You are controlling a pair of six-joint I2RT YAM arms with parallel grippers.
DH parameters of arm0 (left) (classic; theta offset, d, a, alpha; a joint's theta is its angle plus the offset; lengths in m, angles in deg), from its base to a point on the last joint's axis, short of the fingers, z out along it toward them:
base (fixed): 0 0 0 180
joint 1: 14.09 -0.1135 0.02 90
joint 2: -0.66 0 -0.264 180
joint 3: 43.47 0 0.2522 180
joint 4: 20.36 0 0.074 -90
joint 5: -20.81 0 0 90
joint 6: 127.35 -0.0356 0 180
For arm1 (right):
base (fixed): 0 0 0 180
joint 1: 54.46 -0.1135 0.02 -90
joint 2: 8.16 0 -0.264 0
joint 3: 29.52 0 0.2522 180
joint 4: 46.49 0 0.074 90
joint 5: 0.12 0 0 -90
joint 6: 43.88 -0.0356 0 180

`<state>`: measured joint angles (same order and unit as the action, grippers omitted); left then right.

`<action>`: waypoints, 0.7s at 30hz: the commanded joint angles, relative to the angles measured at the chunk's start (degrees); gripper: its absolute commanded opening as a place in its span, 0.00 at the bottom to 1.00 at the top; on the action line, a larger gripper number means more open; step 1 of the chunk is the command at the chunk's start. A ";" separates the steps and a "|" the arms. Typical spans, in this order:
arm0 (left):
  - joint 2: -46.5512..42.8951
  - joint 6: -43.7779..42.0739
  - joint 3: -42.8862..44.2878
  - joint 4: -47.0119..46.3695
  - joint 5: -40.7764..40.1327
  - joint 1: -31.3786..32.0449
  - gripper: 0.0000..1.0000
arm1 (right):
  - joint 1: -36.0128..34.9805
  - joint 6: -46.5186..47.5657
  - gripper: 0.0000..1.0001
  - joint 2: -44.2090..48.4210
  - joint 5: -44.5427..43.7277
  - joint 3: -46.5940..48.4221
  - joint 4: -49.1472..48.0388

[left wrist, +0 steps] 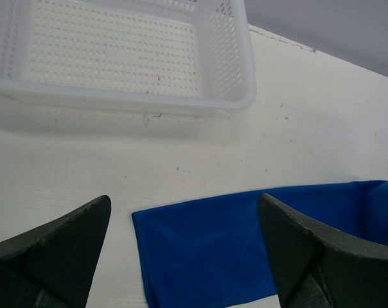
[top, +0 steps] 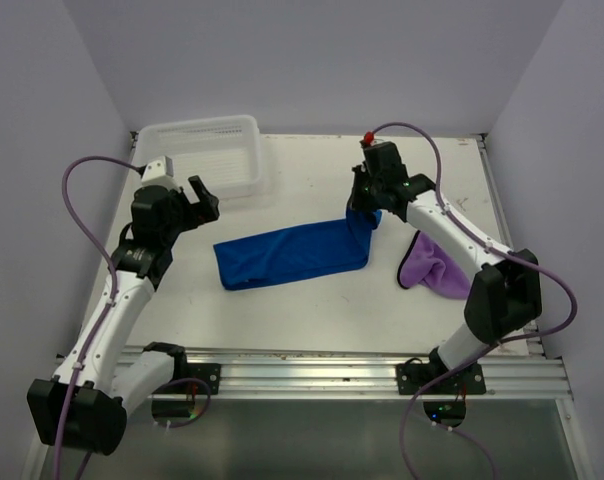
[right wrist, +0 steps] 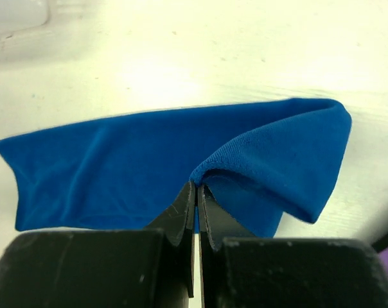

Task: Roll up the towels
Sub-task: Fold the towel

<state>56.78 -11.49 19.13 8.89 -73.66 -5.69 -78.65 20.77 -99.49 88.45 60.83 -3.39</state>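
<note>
A royal blue towel (top: 287, 255) lies folded into a long strip across the middle of the table. Its right end is lifted off the surface and curls over, pinched in my right gripper (right wrist: 198, 186), which is shut on the towel's edge (right wrist: 271, 154). My left gripper (left wrist: 184, 212) hangs open above the towel's left end (left wrist: 207, 247), touching nothing; in the top view this left gripper (top: 202, 195) sits near the basket. A light purple towel (top: 432, 265) lies crumpled at the right, partly under my right arm.
A white mesh basket (top: 207, 150) stands at the back left, its rim (left wrist: 117, 96) just beyond my left gripper. The enclosure walls close in on left, right and back. A metal rail (top: 332, 365) runs along the near edge.
</note>
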 commanded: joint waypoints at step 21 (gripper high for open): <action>-2.59 -1.35 -0.50 -2.21 -0.45 0.21 1.00 | -18.88 12.07 0.00 -12.28 6.35 21.31 12.22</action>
<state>55.27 -11.49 19.13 8.89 -73.72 -5.69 -95.57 30.43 -110.55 92.72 78.47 6.27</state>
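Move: My right hand already holds the blue towel's right end off the table. The left end, which I carry it towards, lies about 37 cm left, 7 cm back and 15 cm below; the fold trails about 5 cm to my right and 1 cm back. The purple towel is some 26 cm right and 7 cm back. From my left hand, the blue towel's left end is about 4 cm right, 2 cm back and 20 cm down. With the fingers kept shut on the blue towel's right end, I swing my right hand about 13 cm left over the flat part, towards the left end, and curve back some 5 cm as I go. The hand climbs a couple of centimetres, then starts to sink, while the wrist turns roughly 25 degrees counter-clockwise. ##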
